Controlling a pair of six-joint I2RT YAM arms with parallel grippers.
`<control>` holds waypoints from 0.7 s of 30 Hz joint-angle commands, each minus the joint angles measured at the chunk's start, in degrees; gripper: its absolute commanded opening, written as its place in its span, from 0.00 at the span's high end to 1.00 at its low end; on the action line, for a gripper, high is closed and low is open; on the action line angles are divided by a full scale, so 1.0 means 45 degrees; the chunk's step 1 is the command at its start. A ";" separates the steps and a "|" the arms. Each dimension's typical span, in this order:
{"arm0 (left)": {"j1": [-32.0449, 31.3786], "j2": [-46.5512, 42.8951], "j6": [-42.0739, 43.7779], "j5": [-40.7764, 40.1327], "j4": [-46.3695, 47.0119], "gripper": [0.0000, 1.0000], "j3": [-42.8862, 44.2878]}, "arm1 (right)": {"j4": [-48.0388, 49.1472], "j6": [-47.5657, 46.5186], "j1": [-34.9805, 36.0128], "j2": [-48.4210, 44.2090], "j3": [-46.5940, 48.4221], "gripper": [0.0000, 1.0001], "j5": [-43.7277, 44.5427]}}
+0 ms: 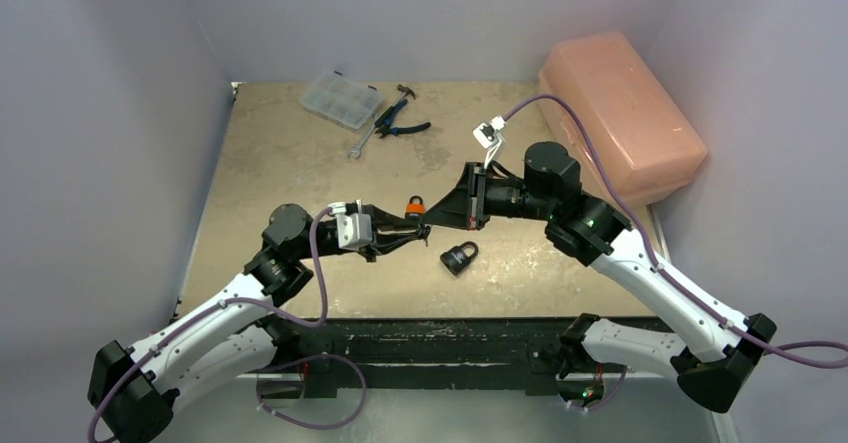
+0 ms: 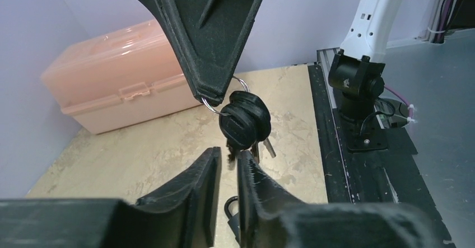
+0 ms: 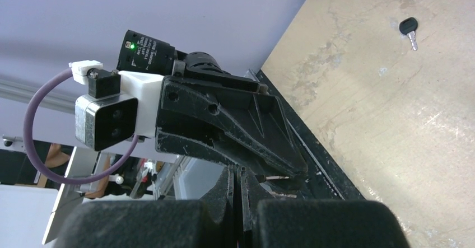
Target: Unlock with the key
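Observation:
My right gripper (image 1: pixel 433 225) hangs above the table's middle, shut on a metal key ring (image 2: pixel 208 103). A bunch of black-headed keys (image 2: pixel 245 120) dangles from that ring. My left gripper (image 2: pixel 228 154) sits just below the bunch, jaws a narrow gap apart. One key's blade (image 2: pixel 230 159) hangs between its fingertips. In the top view the left gripper (image 1: pixel 419 232) meets the right one tip to tip. A black padlock (image 1: pixel 458 258) lies on the table under them, partly hidden behind my left fingers (image 2: pixel 255 181). An orange padlock (image 1: pixel 414 205) rests just behind the grippers.
A pink plastic box (image 1: pixel 620 113) fills the back right corner. A clear parts organiser (image 1: pixel 341 99), pliers (image 1: pixel 400 120) and a wrench (image 1: pixel 360 144) lie at the back. A single loose key (image 3: pixel 409 27) lies on the tabletop. A black rail (image 1: pixel 450 335) edges the table's front.

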 commanded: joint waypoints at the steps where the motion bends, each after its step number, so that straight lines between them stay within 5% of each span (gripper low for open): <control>1: -0.0035 0.0001 -0.0386 0.0381 0.1187 0.88 -0.0162 | 0.0645 0.0004 -0.0059 0.0016 -0.0058 1.00 -0.0370; 3: -0.0048 -0.0018 -0.0221 0.0304 0.1006 1.00 -0.0142 | 0.0620 0.0024 -0.0059 -0.0009 -0.0058 1.00 -0.0371; 8: -0.0031 -0.0355 0.0806 -0.0596 -0.0035 1.00 -0.0018 | 0.0108 -0.0389 -0.0059 -0.0097 0.0135 1.00 -0.0076; 11: -0.0030 -0.0566 0.2156 -0.1373 -0.1401 1.00 0.0411 | -0.1091 -0.1366 -0.0059 -0.0182 0.0604 0.60 0.0870; 14: -0.0040 -0.0591 0.3563 -0.1962 -0.2875 1.00 0.1032 | -0.2072 -0.2153 -0.0059 -0.0376 0.0986 0.37 0.1987; 21: -0.0344 0.0091 0.5509 -0.2489 -0.5332 1.00 0.2187 | -0.2953 -0.4058 -0.0059 -0.0504 0.1429 0.26 0.3347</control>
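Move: The keys hang on their ring from the right fingertips, about 4 cm below that hand and 1 cm to its left. They lie between the left fingertips, about 1 cm right of and 1 cm above the left hand point. On the table some 27 cm below the left hand, the orange padlock is about 12 cm ahead and 2 cm left, the black padlock 2 cm ahead and 8 cm right. Left pinches the keys; right opens and withdraws rightward, forward and down while left moves 3 cm forward. ##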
